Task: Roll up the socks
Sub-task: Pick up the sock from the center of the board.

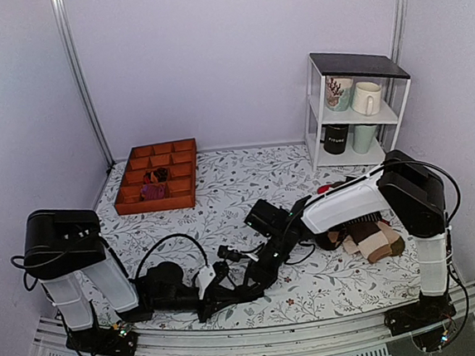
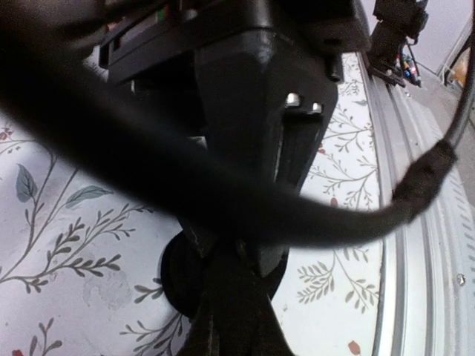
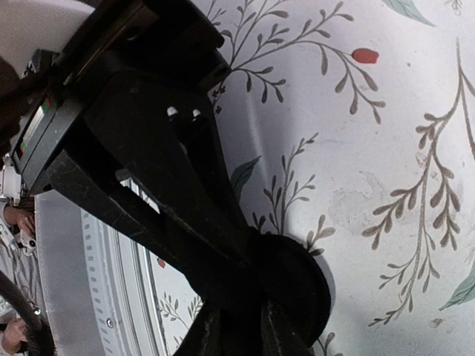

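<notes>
The socks are a dark black bundle near the table's front edge, between both arms. The left wrist view shows them as a round black wad on the flowered cloth, with my left gripper shut on the fabric. In the right wrist view the same wad sits just ahead of my right gripper, whose fingers are opening. Both grippers meet nose to nose at the bundle, left gripper and right gripper. No white stripes show.
An orange compartment tray lies at the back left. A white shelf with mugs stands at the back right. A heap of brown and tan socks lies under the right arm. The metal rail edges the table front.
</notes>
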Motion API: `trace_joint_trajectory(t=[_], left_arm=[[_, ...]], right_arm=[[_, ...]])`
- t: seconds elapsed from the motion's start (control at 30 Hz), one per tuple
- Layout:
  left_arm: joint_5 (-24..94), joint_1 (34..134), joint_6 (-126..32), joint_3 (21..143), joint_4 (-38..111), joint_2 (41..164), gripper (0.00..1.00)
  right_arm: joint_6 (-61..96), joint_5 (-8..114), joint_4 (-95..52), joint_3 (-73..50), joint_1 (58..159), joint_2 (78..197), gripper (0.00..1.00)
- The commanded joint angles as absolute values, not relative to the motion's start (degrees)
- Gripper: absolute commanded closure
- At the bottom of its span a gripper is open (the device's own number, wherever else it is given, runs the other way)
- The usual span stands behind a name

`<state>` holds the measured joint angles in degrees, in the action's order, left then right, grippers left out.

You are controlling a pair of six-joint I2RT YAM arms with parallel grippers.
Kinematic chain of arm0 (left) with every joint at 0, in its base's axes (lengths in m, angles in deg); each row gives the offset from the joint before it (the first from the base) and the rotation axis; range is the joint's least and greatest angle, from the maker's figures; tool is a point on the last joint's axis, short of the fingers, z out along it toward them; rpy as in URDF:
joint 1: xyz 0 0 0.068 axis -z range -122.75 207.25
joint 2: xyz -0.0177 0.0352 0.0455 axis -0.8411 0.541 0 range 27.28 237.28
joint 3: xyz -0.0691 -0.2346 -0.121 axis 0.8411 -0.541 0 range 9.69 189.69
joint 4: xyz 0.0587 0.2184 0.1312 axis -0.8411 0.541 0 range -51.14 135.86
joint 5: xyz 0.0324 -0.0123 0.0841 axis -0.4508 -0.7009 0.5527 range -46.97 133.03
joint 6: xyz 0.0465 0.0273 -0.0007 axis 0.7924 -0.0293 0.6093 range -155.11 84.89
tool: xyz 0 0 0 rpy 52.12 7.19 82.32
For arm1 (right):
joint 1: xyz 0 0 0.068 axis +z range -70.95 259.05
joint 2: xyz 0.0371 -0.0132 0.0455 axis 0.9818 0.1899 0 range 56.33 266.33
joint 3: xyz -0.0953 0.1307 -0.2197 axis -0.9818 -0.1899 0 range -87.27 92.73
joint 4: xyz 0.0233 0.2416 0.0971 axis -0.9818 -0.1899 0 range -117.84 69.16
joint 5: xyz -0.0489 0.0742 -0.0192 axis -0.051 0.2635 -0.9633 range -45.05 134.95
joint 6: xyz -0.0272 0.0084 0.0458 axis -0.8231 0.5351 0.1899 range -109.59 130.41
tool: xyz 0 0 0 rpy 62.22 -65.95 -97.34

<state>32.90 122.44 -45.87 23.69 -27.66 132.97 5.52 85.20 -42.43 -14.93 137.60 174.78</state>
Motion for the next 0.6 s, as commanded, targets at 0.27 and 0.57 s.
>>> trace_joint_trajectory(t=[0.27, 0.57], left_arm=[[35.59, 120.08, -47.58, 23.81, -14.36, 128.91, 1.00], [44.76, 115.40, -45.91, 28.18, 3.50, 114.29, 1.00]], right_arm=[[17.49, 77.27, -27.40, -30.20, 127.72, 154.03, 0.59], [20.09, 76.26, -25.70, -32.43, 125.48, 146.32, 0.53]])
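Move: At the left fingertips, already pinched, is the rolled black sock; its middle lies about 4 cm to the left hand's right and level with it fore and aft. The brown divided box stands roughly 48 cm ahead of and 25 cm left of that hand. From the right hand the sock's middle is some 5 cm to the left, at about the same height; the sock pile lies about 20 cm ahead of and 32 cm to the right of it. Spreading its fingers to let go of the sock, the right hand swings clear: forward and right first, then steeply up, some 16 cm in all, turning about 25 degrees clockwise. The left hand keeps its shut grip on the sock, staying nearly still at first, then drawing it some 4 cm forward and a little left, barely rising, with a slight counter-clockwise turn. ##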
